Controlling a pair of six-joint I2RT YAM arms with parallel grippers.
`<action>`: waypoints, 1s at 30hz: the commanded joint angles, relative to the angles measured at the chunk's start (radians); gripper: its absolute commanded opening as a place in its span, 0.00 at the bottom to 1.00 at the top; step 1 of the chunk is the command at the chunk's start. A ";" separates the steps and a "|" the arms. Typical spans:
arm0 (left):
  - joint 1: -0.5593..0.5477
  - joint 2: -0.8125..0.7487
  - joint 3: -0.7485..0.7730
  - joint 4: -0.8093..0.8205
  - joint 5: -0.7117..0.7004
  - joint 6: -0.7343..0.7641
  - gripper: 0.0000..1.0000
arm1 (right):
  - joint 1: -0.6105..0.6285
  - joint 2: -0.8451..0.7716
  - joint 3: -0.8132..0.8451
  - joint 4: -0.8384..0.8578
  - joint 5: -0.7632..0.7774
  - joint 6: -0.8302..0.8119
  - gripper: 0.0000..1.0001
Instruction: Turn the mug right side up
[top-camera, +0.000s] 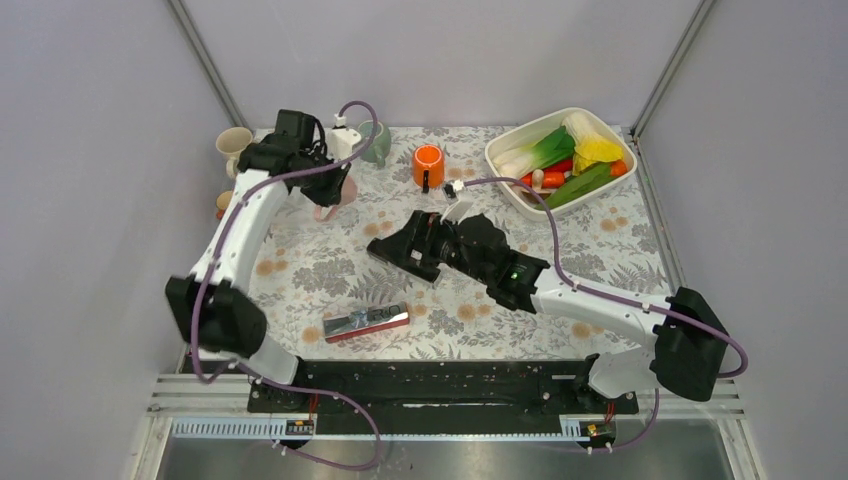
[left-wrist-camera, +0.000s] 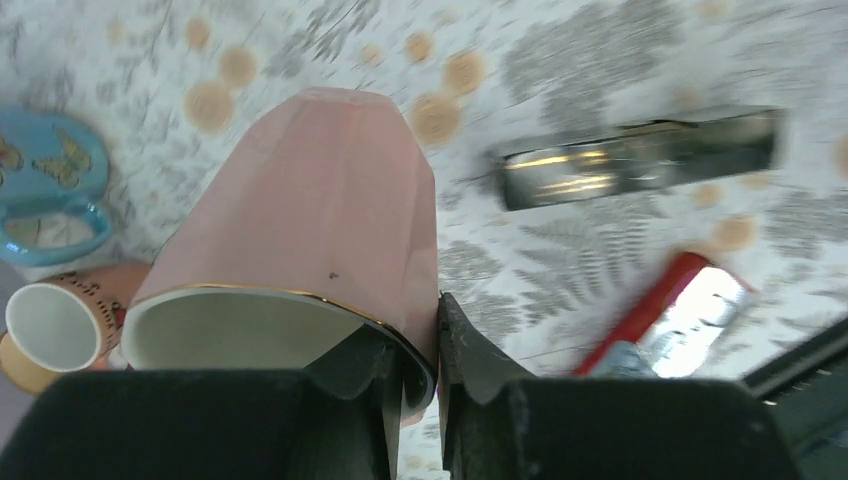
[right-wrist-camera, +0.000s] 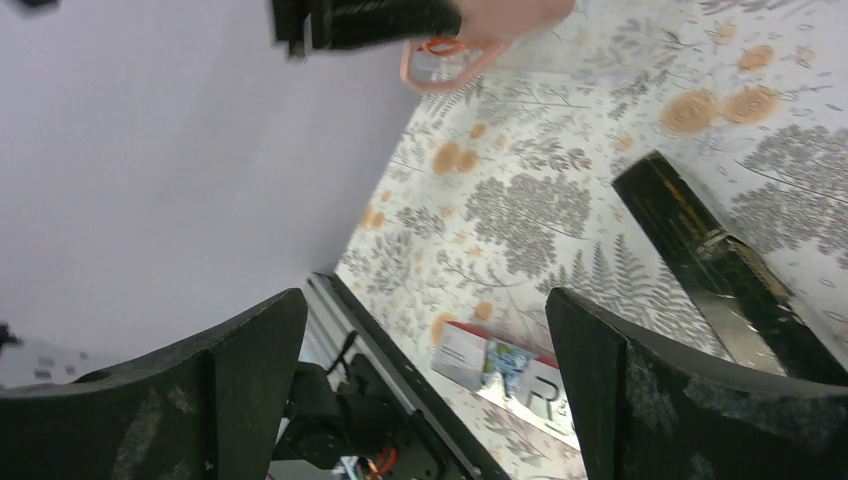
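The pink faceted mug with a gold rim hangs above the table at the back left, mouth toward the wrist camera and base tilted away. My left gripper is shut on its wall, one finger inside the rim and one outside. From above, the left gripper covers most of the mug. The mug's pink handle shows at the top of the right wrist view. My right gripper is open and holds nothing. It hovers mid-table, apart from the mug.
A black box lies under the right gripper, and a red-and-silver pack sits nearer the front. At the back stand an orange mug, a green mug and a cream mug. A white tray of vegetables sits back right.
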 joint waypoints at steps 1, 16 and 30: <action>0.118 0.262 0.223 -0.016 -0.220 0.156 0.00 | 0.006 -0.048 -0.013 -0.059 0.052 -0.101 0.99; 0.263 0.714 0.582 -0.153 -0.253 0.206 0.00 | 0.006 -0.141 -0.046 -0.181 0.178 -0.320 0.99; 0.274 0.783 0.609 -0.208 -0.313 0.198 0.23 | 0.006 -0.121 -0.047 -0.190 0.180 -0.317 0.99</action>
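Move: About 12 cm ahead of the left hand, 18 cm to its left and 20 cm below is the free spot on the clear tray for the pink mug it holds by the rim. Just beyond that spot stands the blue mug, roughly 8 cm farther out and 6 cm farther left; the cream mug is some 15 cm farther out and 13 cm left of the spot, the small orange mug 17 cm left, level with it. From the right hand the spot lies about 21 cm ahead, 33 cm left and 22 cm below. Swinging left, down and forward in one quick sweep (about 15 cm left, 15 down and 12 forward), the left hand carries the pink mug to the tray beside the blue mug, slowing for the last few centimetres down while the fingers turn to point nearly straight down and keep their pinch. The right hand, empty and wide open, draws about 5 cm right and 3 cm down, its wrist rolling some 20 degrees. ##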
